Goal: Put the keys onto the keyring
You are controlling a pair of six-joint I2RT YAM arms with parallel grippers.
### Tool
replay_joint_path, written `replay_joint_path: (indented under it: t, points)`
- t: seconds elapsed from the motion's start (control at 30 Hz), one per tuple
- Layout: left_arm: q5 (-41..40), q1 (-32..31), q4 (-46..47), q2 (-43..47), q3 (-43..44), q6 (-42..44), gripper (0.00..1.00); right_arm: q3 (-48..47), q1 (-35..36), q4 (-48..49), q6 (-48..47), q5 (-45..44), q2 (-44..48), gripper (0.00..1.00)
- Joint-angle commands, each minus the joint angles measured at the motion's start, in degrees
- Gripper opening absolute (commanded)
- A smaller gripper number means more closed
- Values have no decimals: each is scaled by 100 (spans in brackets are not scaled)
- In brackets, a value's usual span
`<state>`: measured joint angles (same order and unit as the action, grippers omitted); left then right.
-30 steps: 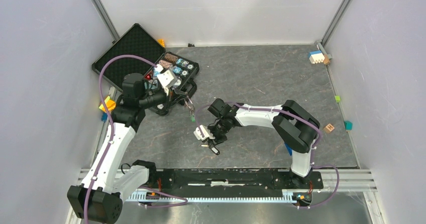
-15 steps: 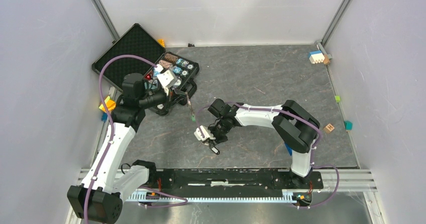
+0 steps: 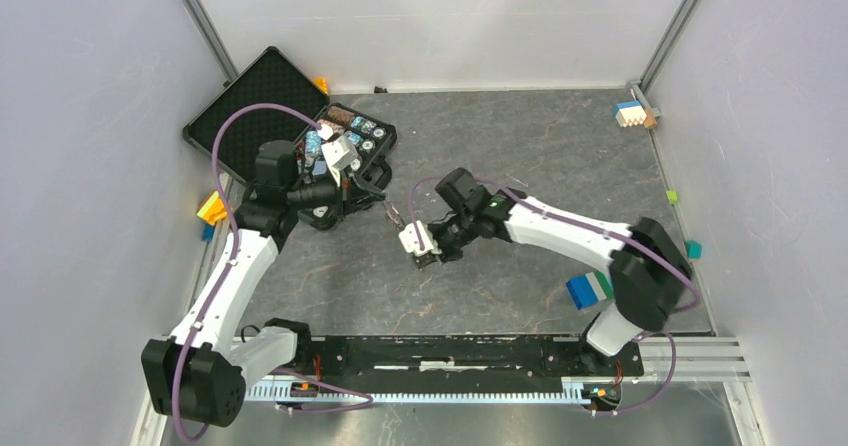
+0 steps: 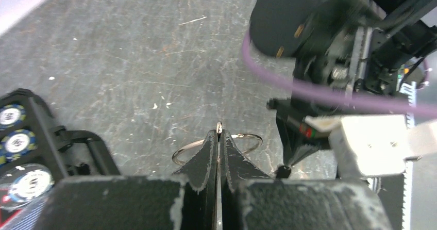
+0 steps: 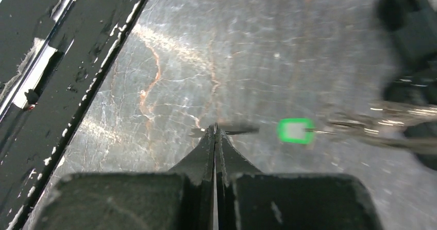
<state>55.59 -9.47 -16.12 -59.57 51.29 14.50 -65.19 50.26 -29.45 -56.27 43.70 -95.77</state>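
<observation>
My left gripper (image 4: 218, 135) is shut on the keyring (image 4: 247, 136), a thin silver wire ring held edge-on above the table. In the top view it (image 3: 384, 204) hovers just off the black case. A green-headed key (image 5: 295, 130) hangs from the ring, with blurred metal keys (image 5: 384, 124) beside it. My right gripper (image 5: 215, 130) is shut on the black-headed key (image 5: 238, 130), which lies crosswise between the tips. In the top view this gripper (image 3: 424, 251) is lifted just right of the ring and below it. Its dark fingers (image 4: 295, 152) show beside the ring.
An open black case (image 3: 262, 96) with poker chips (image 3: 355, 131) lies at the back left, right behind my left gripper. Small blocks sit around the edges: white-blue (image 3: 630, 114), blue-green (image 3: 588, 289), teal (image 3: 693, 249), orange-yellow (image 3: 212, 208). The base rail (image 3: 450, 351) runs along the front.
My right gripper shut on the black-headed key on the table, then lifted it up and back toward the keyring. The left gripper shifted slightly right with the ring.
</observation>
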Motion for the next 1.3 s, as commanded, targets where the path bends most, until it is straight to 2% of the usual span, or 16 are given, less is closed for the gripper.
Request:
replay_joint_path:
  t: [0.0, 0.27, 0.57, 0.73, 0.9, 1.27]
  points:
    - [619, -116, 719, -46, -133, -578, 2, 262, -181, 253, 297, 42, 1015, 0]
    - [820, -642, 992, -234, -120, -634, 2, 519, -580, 433, 271, -216, 2021, 0]
    - [970, -1185, 931, -486, -53, -421, 2, 857, -623, 768, -13, -1195, 2774, 0]
    - [926, -1547, 922, -633, -25, -607, 2, 1031, -615, 1064, 148, -1159, 2900, 0]
    - [414, -1976, 927, -670, -38, -845, 2, 1166, -615, 1329, 352, -1061, 3064, 0]
    - [178, -2112, 1592, -899, -216, -1807, 2, 1289, -621, 1365, 373, -684, 3253, 0]
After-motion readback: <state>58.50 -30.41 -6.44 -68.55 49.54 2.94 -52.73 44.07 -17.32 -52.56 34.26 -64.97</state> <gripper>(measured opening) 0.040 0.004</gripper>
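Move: The left fingers pinch the keyring, whose middle hangs roughly 3 cm below them and 1 cm to their right. The key with the black fob, in the right fingers, is about 10 cm back, 7 cm right and 15 cm down. From the right hand the ring's middle lies some 10 cm ahead, 6 cm left and 12 cm up, its green tag about 8 cm ahead, 5 cm left and 5 cm up. The chip case is about 18 cm ahead of the left hand, 15 cm left and 20 cm lower. Still pinching the black-fob key, the right hand climbs about 12 cm, fast at first, while drifting right and forward and swinging clockwise until its fingers point nearly straight left. The left hand keeps its grip on the ring and brings it about 10 cm right and 7 cm back, sinking a little and turning some 20 degrees clockwise to face the right fingers. Both grippers stay shut. ##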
